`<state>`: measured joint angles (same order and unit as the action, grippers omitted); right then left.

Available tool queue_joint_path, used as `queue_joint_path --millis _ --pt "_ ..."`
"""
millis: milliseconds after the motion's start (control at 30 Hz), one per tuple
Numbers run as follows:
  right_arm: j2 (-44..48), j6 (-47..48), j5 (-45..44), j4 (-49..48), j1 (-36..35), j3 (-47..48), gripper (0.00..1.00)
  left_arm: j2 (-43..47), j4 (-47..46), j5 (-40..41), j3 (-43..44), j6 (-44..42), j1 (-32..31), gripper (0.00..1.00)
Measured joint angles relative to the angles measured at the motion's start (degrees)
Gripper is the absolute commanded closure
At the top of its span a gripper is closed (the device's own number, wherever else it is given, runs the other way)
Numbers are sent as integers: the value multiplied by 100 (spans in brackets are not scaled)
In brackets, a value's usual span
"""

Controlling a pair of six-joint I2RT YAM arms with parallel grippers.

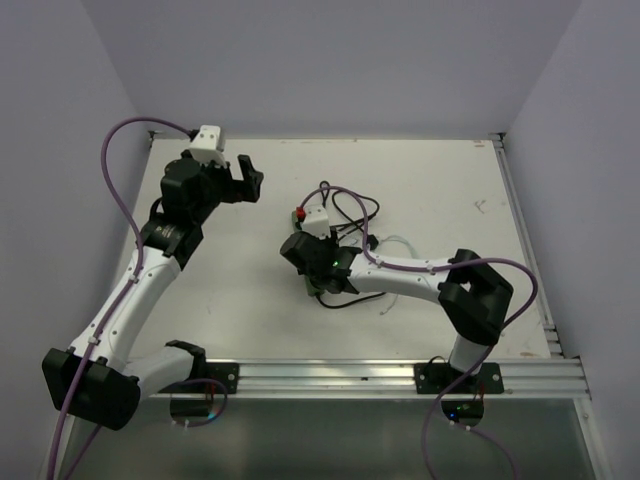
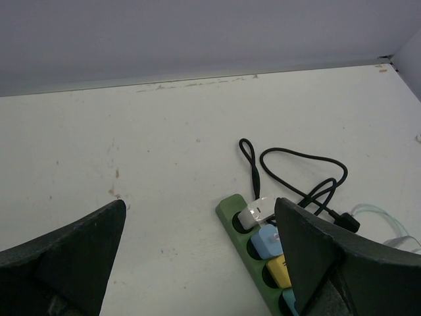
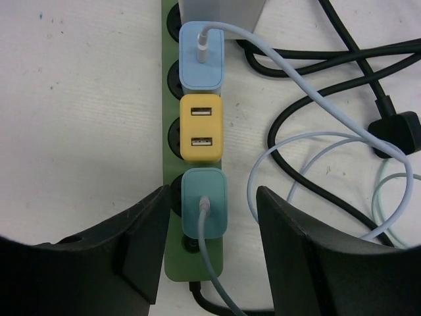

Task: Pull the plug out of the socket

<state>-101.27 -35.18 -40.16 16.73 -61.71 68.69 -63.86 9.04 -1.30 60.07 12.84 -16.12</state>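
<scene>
The socket (image 3: 195, 266) is a narrow green strip lying on the table, with a row of plugs in its outlets. The teal plug (image 3: 214, 187) sits in the outlet nearest me, and a pale cable runs from it. My right gripper (image 3: 212, 197) is open and straddles this plug. Its left finger is close to the strip's edge, and a clear gap shows on the right. Beyond it sit a yellow plug (image 3: 202, 128), a blue plug (image 3: 200, 59) and a white plug (image 3: 217, 10). My left gripper (image 2: 200, 204) hangs open above the table, away from the socket (image 2: 230, 212).
A black cord (image 3: 342, 85) and pale blue cables (image 3: 316, 99) loop on the table right of the strip. From above, my right gripper (image 1: 325, 275) covers most of the strip at the table's middle. My left gripper (image 1: 245, 180) is at the back left, near the walls.
</scene>
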Motion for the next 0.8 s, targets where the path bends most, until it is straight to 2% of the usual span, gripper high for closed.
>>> queue_joint_path --millis 367,400,500,533,633,800 --pt "-330 -81 155 -31 48 7 51 0 -13 -7 -26 0 -13 0" --pt "-382 -94 203 -44 72 7 53 0 -17 -4 -37 0 -15 0" --pt "-448 -166 323 -109 133 7 72 0 -24 -7 -66 0 -22 0" --pt "-446 -190 365 -111 142 7 84 0 -26 -7 -74 0 -31 0" --pt "-442 -214 382 -138 140 -2 100 0 -35 -22 -81 0 -57 1" --pt "-291 48 546 -297 175 -192 100 0 -42 -15 -81 -4 -111 5"
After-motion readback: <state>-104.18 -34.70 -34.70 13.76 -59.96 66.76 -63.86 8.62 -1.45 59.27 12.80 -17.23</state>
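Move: The teal plug, nearest plug to the strip's near end, sits straight below the right hand's half-open fingers, about 4 cm down. In the same row the yellow plug is some 4 cm farther ahead and 1 cm left, the blue plug about 9 cm ahead and 2 cm left; the black plug lies loose roughly 5 cm ahead and 13 cm right, on the table. From the left hand, the teal plug is about 7 cm back, 13 cm right and 24 cm below. The right hand's two fingers come to pinch the teal plug by its left and right sides: the hand first sinks about 3.5 cm almost straight down over the plug, tipping some 5 degrees further downward, with the fingers drawing in towards the end of the descent, then stays at that height with the grip shut on the plug. ##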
